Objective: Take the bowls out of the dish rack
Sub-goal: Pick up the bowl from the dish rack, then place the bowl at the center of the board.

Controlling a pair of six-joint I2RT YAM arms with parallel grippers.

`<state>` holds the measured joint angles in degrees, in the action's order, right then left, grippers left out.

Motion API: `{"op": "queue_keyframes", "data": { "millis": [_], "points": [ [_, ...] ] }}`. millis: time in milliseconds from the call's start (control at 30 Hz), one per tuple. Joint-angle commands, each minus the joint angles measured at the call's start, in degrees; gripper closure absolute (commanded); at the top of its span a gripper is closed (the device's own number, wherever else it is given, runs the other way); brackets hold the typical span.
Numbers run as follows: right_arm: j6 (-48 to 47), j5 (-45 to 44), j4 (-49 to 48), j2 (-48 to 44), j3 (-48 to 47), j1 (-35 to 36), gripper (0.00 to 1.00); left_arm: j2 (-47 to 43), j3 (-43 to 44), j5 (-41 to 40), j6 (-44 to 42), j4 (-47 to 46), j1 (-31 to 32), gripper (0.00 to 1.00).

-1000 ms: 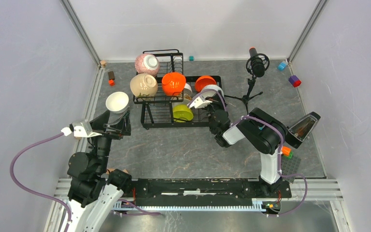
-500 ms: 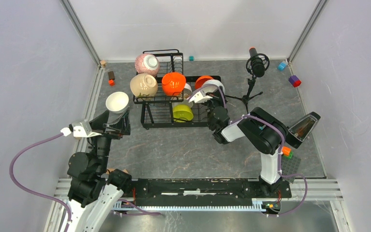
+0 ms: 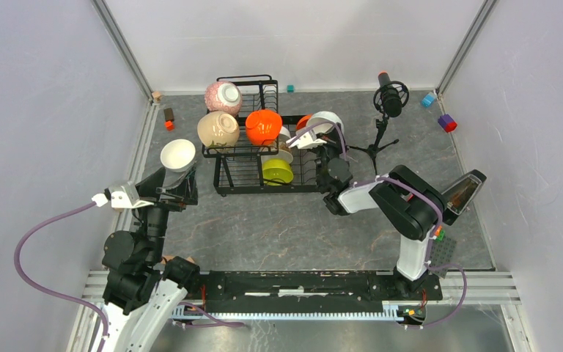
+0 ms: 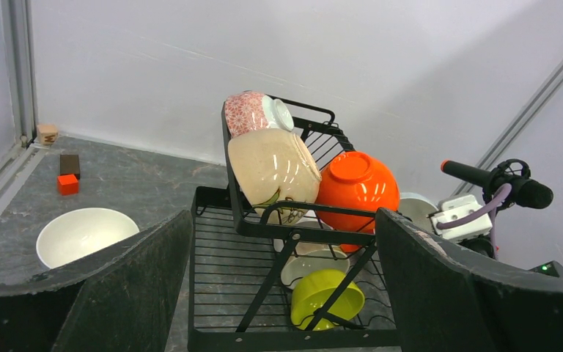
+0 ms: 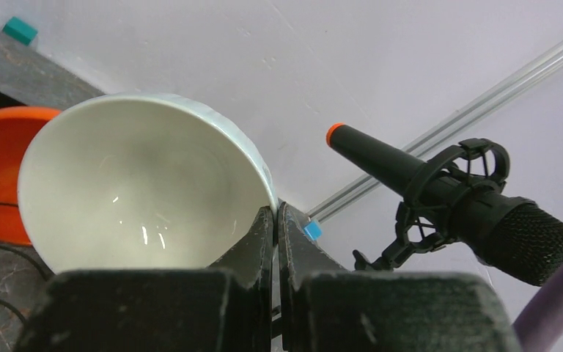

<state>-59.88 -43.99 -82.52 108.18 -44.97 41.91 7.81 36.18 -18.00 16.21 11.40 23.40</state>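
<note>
The black wire dish rack stands at the back middle. Its upper shelf carries a pink-speckled bowl, a beige bowl and an orange bowl. A lime green bowl and a cream bowl lean in the lower tray. My right gripper is shut on the rim of a white bowl, held above the rack's right end beside another orange bowl. My left gripper hangs open, left of the rack.
A white bowl sits on the table left of the rack. A black microphone on a tripod stands close to the right of the held bowl. Small coloured blocks lie near the walls.
My right gripper has lifted the white bowl up and back from the rack's right end, toward the microphone. The left arm has not moved.
</note>
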Motion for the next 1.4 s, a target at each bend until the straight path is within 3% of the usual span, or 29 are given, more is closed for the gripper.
{"op": "queue_keyframes", "data": {
  "millis": [0,200,367,567,700,833,1133,1367],
  "points": [
    [1.3,-0.7,-10.9,-5.0,-1.2,0.0,1.0,-0.6,0.0,-1.9,-2.1,-1.5,0.3,0.0],
    [3.5,-1.2,-7.9,-8.3,-0.2,0.0,1.0,-1.0,0.0,-2.3,-2.1,-1.4,0.3,0.0],
    [10.7,-3.7,0.3,-13.4,0.4,0.0,1.0,-1.3,0.0,-2.4,-2.1,-1.4,0.2,0.0],
    [28.6,-3.3,27.9,-25.1,-1.3,0.2,1.0,-1.0,0.0,-2.4,-2.1,-1.4,0.3,0.0],
    [40.5,1.3,48.4,-33.3,-3.8,0.1,1.0,-1.0,0.0,-2.5,-2.1,-1.3,0.3,0.0],
    [49.1,7.7,62.7,-39.8,-5.4,0.2,1.0,-0.7,0.0,-2.7,-2.3,-1.3,0.2,0.0],
    [63.3,22.2,82.3,-50.7,-6.6,0.2,1.0,1.0,0.3,-4.1,-2.8,-0.9,0.3,0.0],
    [66.9,29.6,92.9,-57.3,-6.8,0.1,1.0,4.2,1.3,-4.1,-1.6,-0.3,0.2,0.0]
  ]
}}
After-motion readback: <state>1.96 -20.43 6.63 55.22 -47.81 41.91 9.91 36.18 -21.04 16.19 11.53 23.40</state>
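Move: The right hand already holds the white bowl by its rim, clear of the rack. The open table in front of the dish rack lies about 26 cm back, 4 cm left and 20 cm below. The small orange bowl sits roughly 2 cm ahead, 7 cm left and 13 cm below; the green bowl 11 cm back, 16 cm left and 14 cm below. From the left hand, that open table is some 36 cm right, 6 cm back and 34 cm below. Up first, by about 8 cm, then back towards its base, the right hand carries the white bowl from over the far part of the rack to the rack's near side, ending some 13 cm back and sinking about 3 cm late on. Meanwhile the wrist rolls its left side up around 40 degrees, tips its fingers down and swings counter-clockwise; the fingers keep their pinch on the rim. ##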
